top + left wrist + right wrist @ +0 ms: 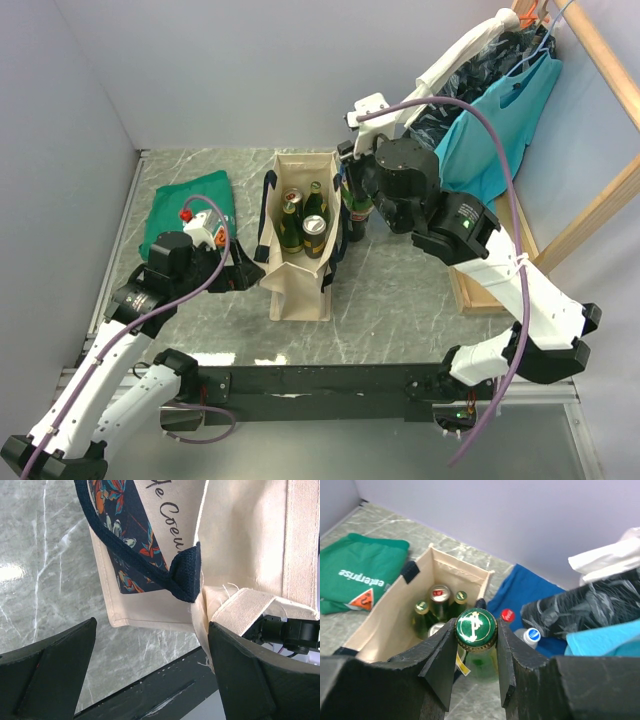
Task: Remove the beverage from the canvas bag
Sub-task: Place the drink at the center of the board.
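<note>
The canvas bag (300, 295) stands upright mid-table, its mouth open, with green bottles (291, 225) and two cans (314, 228) still inside. My right gripper (476, 630) is shut on the capped neck of a green glass bottle (476, 627). That beverage (355, 215) is upright just outside the bag's right wall. It is held clear of the table. My left gripper (152, 645) is open at the bag's near-left corner, below the navy strap (185, 572). Its right finger (250, 680) touches the canvas (240, 535), and nothing lies between the fingers.
A folded green T-shirt (190, 205) lies left of the bag. Behind the held bottle a blue cloth (525, 587) carries a red-capped bottle (507, 615) and a blue-capped one (532, 634). Clothes (500, 130) hang on a wooden rack (590, 200) at right.
</note>
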### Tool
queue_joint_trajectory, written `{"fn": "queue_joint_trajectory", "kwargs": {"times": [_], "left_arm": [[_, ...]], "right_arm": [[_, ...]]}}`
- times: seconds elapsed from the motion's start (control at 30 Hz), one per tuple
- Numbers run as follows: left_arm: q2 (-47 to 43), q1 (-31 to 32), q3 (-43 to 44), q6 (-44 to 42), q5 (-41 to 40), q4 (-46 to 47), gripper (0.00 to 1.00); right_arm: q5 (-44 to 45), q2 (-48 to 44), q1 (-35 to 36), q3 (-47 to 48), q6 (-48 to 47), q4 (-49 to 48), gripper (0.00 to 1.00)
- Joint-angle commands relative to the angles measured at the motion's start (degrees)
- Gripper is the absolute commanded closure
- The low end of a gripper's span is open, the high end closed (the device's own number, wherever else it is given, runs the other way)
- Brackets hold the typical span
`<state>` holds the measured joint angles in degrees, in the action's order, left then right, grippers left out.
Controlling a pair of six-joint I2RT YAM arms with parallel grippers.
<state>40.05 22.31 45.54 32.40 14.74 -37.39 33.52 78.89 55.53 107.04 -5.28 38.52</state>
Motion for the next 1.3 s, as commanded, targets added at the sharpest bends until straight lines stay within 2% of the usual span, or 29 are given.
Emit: {"fn": "queue_joint_trajectory", "kwargs": {"times": [0.0, 0.5, 0.8, 1.1, 1.27], "left_arm": [[0.2, -0.4, 0.0, -0.2, 0.6, 1.0, 0.01], [-1.2, -0.5, -0.4, -0.3, 1.3, 1.9, 0.01], [-0.6, -0.5, -0.3, -0.3, 1.6, 1.6, 0.00], [-0.8, -0.5, -0.2, -0.3, 1.3, 1.6, 0.00], [-0.9, -0.6, -0.2, -0.2, 1.2, 1.5, 0.00]], "right_arm": [[5.0, -4.9, -0.4, -1.1, -1.2, -10.7, 1.00], [-3.4, -10.9, -12.0, -14.9, 8.9, -12.6, 1.00], [-4.2, -13.9, -14.3, -24.3, 11.9, -16.1, 1.00], [-4.0, -16.1, -14.8, -37.2, 14.9, -25.9, 1.00], [-4.0, -17.7, -15.1, -45.2, 16.1, -34.6, 1.00]]}}
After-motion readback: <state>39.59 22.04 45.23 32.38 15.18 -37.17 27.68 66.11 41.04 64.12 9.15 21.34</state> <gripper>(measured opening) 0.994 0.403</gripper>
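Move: The green bottle, already out of the bag and held by its neck in the right hand, is bound for a bare patch of board about 4 cm ahead of this hand, 7 cm right and roughly 43 cm below. The cola bottle stands some 11 cm ahead and 3 cm right, the water bottle 13 cm ahead and 10 cm right, the canvas bag's middle 6 cm ahead and 9 cm left. From the left hand the patch lies 10 cm ahead, 28 cm right. The green bottle, still pinched by the neck between the right fingers, is first carried right and down, away from the bag's right side and slightly forward, then almost straight down, some 18 cm lower in all, towards the board on the near side of the cola and water bottles. The wrist tips down and turns clockwise about 10 to 15 degrees; the grip stays unchanged. ##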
